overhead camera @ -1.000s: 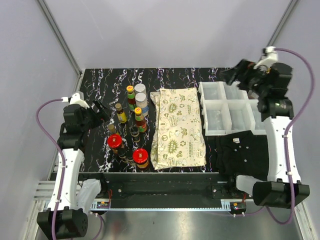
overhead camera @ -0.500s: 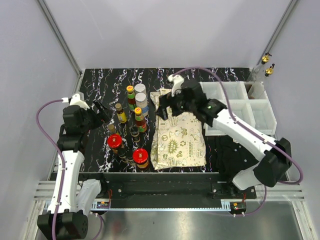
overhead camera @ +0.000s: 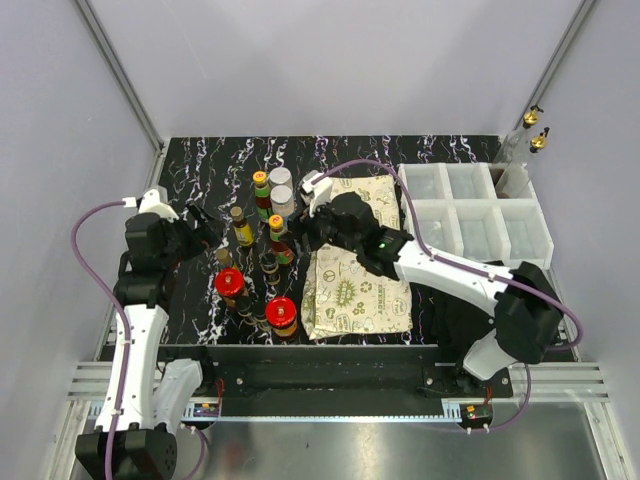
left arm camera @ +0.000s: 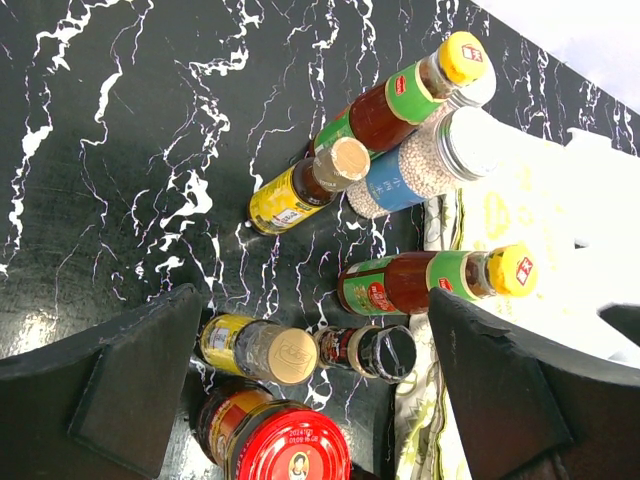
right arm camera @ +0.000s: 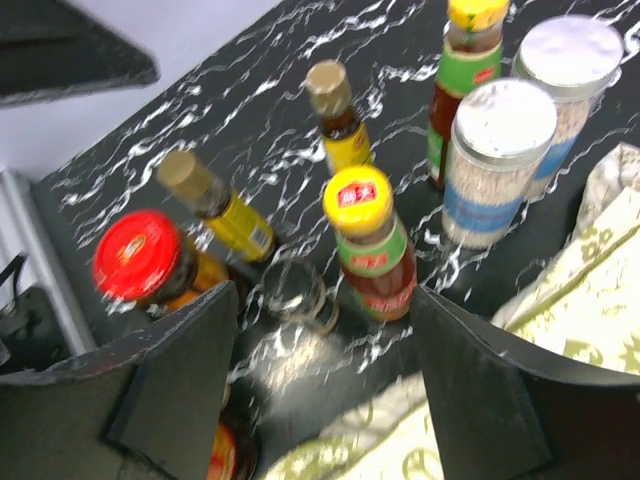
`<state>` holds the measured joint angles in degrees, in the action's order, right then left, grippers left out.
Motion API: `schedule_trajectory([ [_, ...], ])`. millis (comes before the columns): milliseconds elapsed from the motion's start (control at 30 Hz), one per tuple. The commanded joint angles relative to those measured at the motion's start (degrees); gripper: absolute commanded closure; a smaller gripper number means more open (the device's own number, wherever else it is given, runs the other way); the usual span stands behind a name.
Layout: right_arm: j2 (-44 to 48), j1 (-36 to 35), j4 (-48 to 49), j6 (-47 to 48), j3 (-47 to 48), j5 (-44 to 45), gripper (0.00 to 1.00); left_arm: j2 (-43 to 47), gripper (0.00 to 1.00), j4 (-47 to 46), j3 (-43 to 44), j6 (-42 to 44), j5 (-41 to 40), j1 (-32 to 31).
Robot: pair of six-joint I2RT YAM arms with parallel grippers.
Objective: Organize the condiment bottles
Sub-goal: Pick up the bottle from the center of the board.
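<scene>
The condiment bottles [overhead camera: 262, 250] stand clustered on the black marble table [overhead camera: 200, 160], left of the cloth. My right gripper [overhead camera: 300, 230] reaches across the cloth to their right edge. Its jaws [right arm camera: 325, 300] are open and hold nothing; a yellow-capped sauce bottle [right arm camera: 370, 245] and a small black-capped jar [right arm camera: 295, 290] stand just ahead of them. My left gripper [overhead camera: 205, 225] hovers at the cluster's left side, open [left arm camera: 315, 300] and empty. Below it are a gold-capped jar [left arm camera: 260, 350], a black-capped jar [left arm camera: 375, 350] and a red-lidded jar [left arm camera: 285, 445].
A cream patterned cloth [overhead camera: 360, 290] lies mid-table. White compartment bins [overhead camera: 470, 215] stand at the right, with a dark cloth [overhead camera: 480, 300] in front of them. Two gold-capped clear bottles [overhead camera: 535, 130] stand at the far right corner.
My right arm has swung from above the bins, left across the cloth, to the bottle cluster, and its jaws have narrowed. The left arm has not moved.
</scene>
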<state>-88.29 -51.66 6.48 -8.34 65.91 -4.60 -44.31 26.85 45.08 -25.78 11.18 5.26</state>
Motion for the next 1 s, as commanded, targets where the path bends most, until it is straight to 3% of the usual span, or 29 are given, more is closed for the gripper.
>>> schedule_trajectory([
  [0, -4.9, -0.7, 9.3, 0.3, 1.6, 4.1, 0.24, 1.1, 0.01, -2.8, -0.3, -0.7, 1.2, 0.0],
  [333, -10.1, -1.3, 13.0, 1.0, 2.6, 5.6, 0.3, 3.4, 0.01, -2.1, -3.4, -4.5, 0.5, 0.0],
  [700, -16.1, -2.2, 15.6, 0.4, 6.9, 4.9, 0.34, 5.6, 0.01, -0.1, -2.7, -2.7, -3.1, 0.0],
  [967, -18.2, -3.3, 14.6, 0.4, 9.4, 6.9, 0.51, 5.5, 0.01, 0.2, -2.9, -2.3, -4.3, 0.0],
])
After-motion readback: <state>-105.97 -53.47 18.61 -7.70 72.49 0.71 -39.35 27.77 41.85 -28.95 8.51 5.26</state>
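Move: Ahead and to the left of the right hand, the yellow-capped sauce bottle stands about 5 cm farther out and 7 cm left, its middle some 13 cm lower. The grain jar is roughly 7 cm beyond that bottle, while the small dark bottle sits 4 cm nearer and 2 cm left of it. The small yellow-label bottle is about 4 cm farther out and 8 cm left of the sauce bottle. From the left hand, the sauce bottle lies some 13 cm right and 2 cm ahead, 12 cm lower. Sinking about 5 cm while edging left and forward, the right hand drops to the neck of the yellow-capped sauce bottle, then slides in level, left and forward, until its fingers straddle the neck just under the cap. The half-open fingers narrow further around it, mostly near the end; whether the pads already touch can't be told. ##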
